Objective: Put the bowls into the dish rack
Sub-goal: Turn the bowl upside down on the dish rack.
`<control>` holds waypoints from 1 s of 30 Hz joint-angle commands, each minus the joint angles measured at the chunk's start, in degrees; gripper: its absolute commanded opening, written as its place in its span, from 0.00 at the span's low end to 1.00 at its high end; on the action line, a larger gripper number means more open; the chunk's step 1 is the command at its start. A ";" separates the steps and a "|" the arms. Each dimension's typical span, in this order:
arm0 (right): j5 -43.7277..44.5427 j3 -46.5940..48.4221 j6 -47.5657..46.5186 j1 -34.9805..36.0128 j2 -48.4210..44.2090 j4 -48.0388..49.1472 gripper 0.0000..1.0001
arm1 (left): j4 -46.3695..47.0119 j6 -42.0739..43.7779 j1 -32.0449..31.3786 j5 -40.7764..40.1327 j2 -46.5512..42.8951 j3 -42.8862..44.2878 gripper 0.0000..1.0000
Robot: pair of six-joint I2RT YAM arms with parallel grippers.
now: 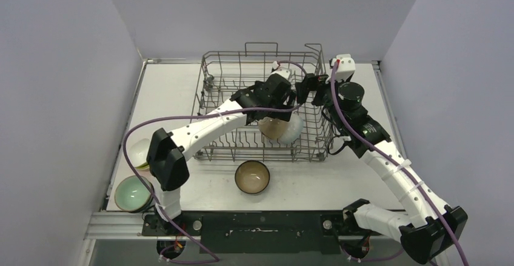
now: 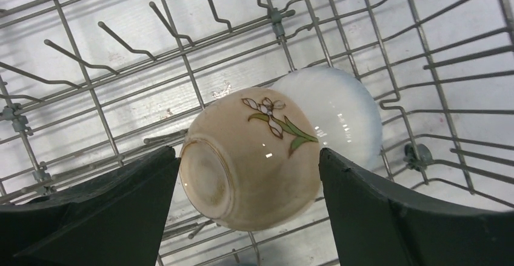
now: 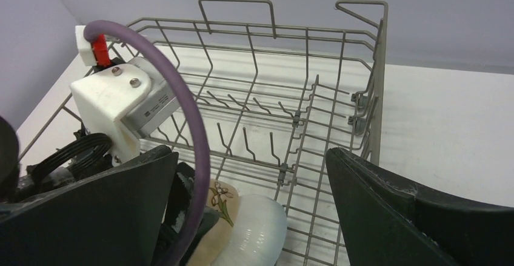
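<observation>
The grey wire dish rack (image 1: 208,90) stands at the back of the table. Inside it a beige bowl (image 2: 248,175) with a painted flower lies on its side, leaning on a white bowl (image 2: 351,111). My left gripper (image 1: 276,111) reaches down into the rack and its fingers (image 2: 363,205) are open above the beige bowl. My right gripper (image 1: 309,89) hovers open over the rack's right part (image 3: 315,114), nothing between its fingers. Both racked bowls show low in the right wrist view, the white bowl (image 3: 254,229) nearer.
A brown bowl (image 1: 252,177) sits upright on the table just in front of the rack. At the left front edge stand a pale green bowl (image 1: 133,193) and a white bowl (image 1: 140,151). The left arm's purple cable (image 3: 197,126) crosses the right wrist view.
</observation>
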 commanded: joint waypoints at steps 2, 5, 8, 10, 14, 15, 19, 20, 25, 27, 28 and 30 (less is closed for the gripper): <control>0.67 0.80 -0.67 -0.30 0.22 -0.01 1.00 | -1.06 1.07 0.63 -2.51 2.80 3.86 0.84; 0.90 0.84 -0.84 -0.35 0.31 -0.20 1.00 | -1.00 1.01 0.83 -1.97 3.19 3.18 0.82; 2.46 0.76 -1.08 -0.28 0.33 -0.70 1.00 | -1.01 0.68 1.02 -2.12 2.72 1.95 0.78; 4.73 0.40 -1.23 -0.31 0.26 -0.98 1.00 | -0.85 0.45 1.27 -2.22 2.02 0.56 0.75; 9.91 -0.73 -0.47 -0.39 0.07 -1.76 1.00 | -0.06 -0.36 1.98 -2.18 0.09 -3.46 0.70; 10.77 -1.13 -0.11 -0.57 0.04 -1.89 1.00 | 0.48 -0.54 2.14 -2.03 -0.48 -4.71 0.69; 11.39 -2.04 1.04 -1.74 0.34 -2.30 1.00 | 1.83 -1.51 2.70 -1.58 -2.42 -8.92 0.66; 11.28 -2.24 1.50 -2.11 0.46 -2.43 1.00 | 1.89 -1.75 2.78 -1.61 -2.83 -9.82 0.65; 8.71 -3.46 3.32 -5.02 1.15 -2.78 1.00 | 2.99 -2.74 3.36 -1.88 -5.44 -14.05 0.63; 7.25 -3.99 3.86 -6.37 1.38 -2.90 1.00 | 3.45 -3.11 3.75 -2.22 -6.48 -15.61 0.63; 6.45 -4.36 4.06 -7.00 1.47 -2.78 1.00 | 3.70 -3.15 3.97 -2.27 -6.90 -16.30 0.63; 4.69 -5.08 4.58 -8.21 1.48 -2.44 1.00 | 3.74 -3.38 4.51 -2.25 -7.61 -17.51 0.62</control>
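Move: The beige flowered bowl sits tipped in the rack just under the left hand, some 7 cm below and about 2 cm ahead, with no offset to either side. The glassy white bowl leans beside it, about 6 cm to the beige bowl's right and level with it. The brown bowl on the table lies some 15 cm back, 7 cm left and 18 cm below the left hand. From the right hand the beige bowl is about 12 cm left, 3 cm ahead and 20 cm below. The left hand sinks nearly 4 cm onto the beige bowl, quickly at first and then slowly, edging about 1 cm left while its wide-open fingers close to roughly two thirds open around the upper side of the bowl, one tip coming to the foot ring and the other to the flowered wall. Above and to the right, the right hand, empty and fully open, first sinks straight, then also swings about 2 cm right, ending some 3 cm lower with its fingers tipped slightly down. ##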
